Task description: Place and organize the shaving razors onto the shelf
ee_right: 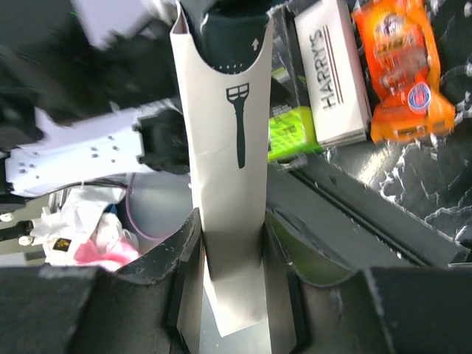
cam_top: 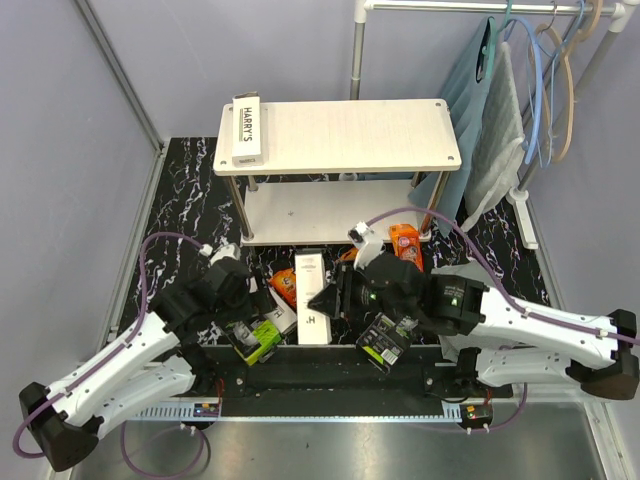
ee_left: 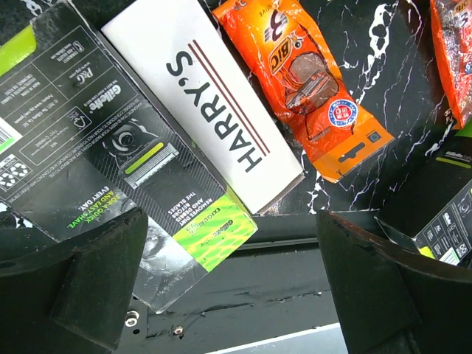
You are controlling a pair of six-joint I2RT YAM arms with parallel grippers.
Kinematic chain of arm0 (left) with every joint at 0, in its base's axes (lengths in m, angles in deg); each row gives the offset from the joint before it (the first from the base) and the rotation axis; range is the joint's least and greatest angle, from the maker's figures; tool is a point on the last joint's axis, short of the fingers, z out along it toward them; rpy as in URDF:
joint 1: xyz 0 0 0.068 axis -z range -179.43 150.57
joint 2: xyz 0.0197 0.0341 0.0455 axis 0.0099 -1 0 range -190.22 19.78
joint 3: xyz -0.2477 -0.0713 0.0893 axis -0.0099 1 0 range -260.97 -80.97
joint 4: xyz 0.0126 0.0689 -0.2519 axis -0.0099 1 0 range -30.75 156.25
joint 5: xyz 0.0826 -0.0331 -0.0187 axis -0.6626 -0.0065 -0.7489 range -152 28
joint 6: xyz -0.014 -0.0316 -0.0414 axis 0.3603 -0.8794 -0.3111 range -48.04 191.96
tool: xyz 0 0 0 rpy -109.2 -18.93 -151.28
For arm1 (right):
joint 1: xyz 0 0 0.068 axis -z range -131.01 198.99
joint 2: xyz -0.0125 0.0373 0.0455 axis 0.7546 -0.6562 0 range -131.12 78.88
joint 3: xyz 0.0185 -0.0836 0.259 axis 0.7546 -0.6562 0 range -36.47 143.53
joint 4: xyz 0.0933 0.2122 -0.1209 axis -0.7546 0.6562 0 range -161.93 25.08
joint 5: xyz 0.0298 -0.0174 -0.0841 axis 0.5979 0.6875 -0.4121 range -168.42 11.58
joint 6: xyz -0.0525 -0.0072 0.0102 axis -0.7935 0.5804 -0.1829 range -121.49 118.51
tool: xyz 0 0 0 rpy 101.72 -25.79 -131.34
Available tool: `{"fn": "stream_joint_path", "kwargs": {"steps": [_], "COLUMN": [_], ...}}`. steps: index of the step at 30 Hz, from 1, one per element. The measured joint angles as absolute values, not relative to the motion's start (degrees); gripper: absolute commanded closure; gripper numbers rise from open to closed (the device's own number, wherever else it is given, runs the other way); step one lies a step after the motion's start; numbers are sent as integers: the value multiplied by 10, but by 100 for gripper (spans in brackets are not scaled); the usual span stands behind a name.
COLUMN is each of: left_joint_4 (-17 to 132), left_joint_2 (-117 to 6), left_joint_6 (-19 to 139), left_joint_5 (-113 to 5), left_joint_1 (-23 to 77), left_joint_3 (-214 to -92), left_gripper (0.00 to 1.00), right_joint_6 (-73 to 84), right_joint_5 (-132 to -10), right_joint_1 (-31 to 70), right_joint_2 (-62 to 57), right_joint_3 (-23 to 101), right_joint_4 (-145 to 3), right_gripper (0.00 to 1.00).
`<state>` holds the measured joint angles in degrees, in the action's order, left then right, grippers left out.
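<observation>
My right gripper (ee_right: 230, 251) is shut on a long white razor box (ee_right: 221, 147) with a razor drawing, held off the table; in the top view that gripper (cam_top: 332, 300) and box (cam_top: 311, 290) hang in front of the shelf (cam_top: 400, 130). One HARRY'S box (cam_top: 247, 128) lies on the shelf's top board at the left end. My left gripper (ee_left: 232, 287) is open and holds nothing, hovering by a black-and-green pack (ee_left: 110, 147). Beside the pack lie a HARRY'S box (ee_left: 210, 96) and an orange pack (ee_left: 310, 81).
Another orange pack (cam_top: 405, 243) and a black-and-green pack (cam_top: 385, 340) lie on the right of the dark marbled floor. The lower shelf board (cam_top: 330, 210) is bare. A clothes rail with hangers and grey cloth (cam_top: 500, 120) stands at the back right.
</observation>
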<state>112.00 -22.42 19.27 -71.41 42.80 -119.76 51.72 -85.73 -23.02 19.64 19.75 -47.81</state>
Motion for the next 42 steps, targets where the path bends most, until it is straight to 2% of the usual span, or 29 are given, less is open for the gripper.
{"fn": "stream_joint_path", "kwargs": {"steps": [6,21,31,39,42], "left_joint_4": [1115,1091,1089,1080,1074], "left_joint_2": [-224,-223,-223,-234,-236], "left_joint_6": [196,197,197,203,207], "left_joint_5": [-707,-686,-678,-670,-666], "left_joint_1": [428,428,428,428,428], "left_joint_3": [-1191,-1178,-1178,-1178,-1175], "left_gripper": [1,1,1,1,1], "right_joint_6": [462,353,333,328,330], "right_joint_5": [-862,-766,-679,-622,-598], "right_joint_1": [-205,-18,61,100,116], "right_joint_2": [125,-35,-173,-322,-360], "right_joint_3": [366,664,855,1081,1125], "right_joint_4": [-420,-345,-312,-254,-246], "right_gripper": [80,80,79,78,78]}}
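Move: The white box already pinched in the right fingers is bound for the bare strip of the top shelf just right of the HARRY'S box. That spot is about 27 cm ahead of this hand, 7 cm left and some 18 cm up; the HARRY'S box stands level with it, 9 cm farther left. Below the hand, about 21 cm down, one orange bag lies 5 cm ahead and 5 cm left, another 10 cm ahead and 12 cm right. From the left hand the spot is roughly 24 cm ahead, 5 cm right, 32 cm up. The white box is carried up and out from over the table to above the top shelf, beside the HARRY'S box, in the right hand's unchanged grip. The hand climbs steeply at first, then reaches forward while still rising, some 26 cm forward and 20 cm up in all with a slight drift left, tipping the box's far end up by about 15 degrees. ##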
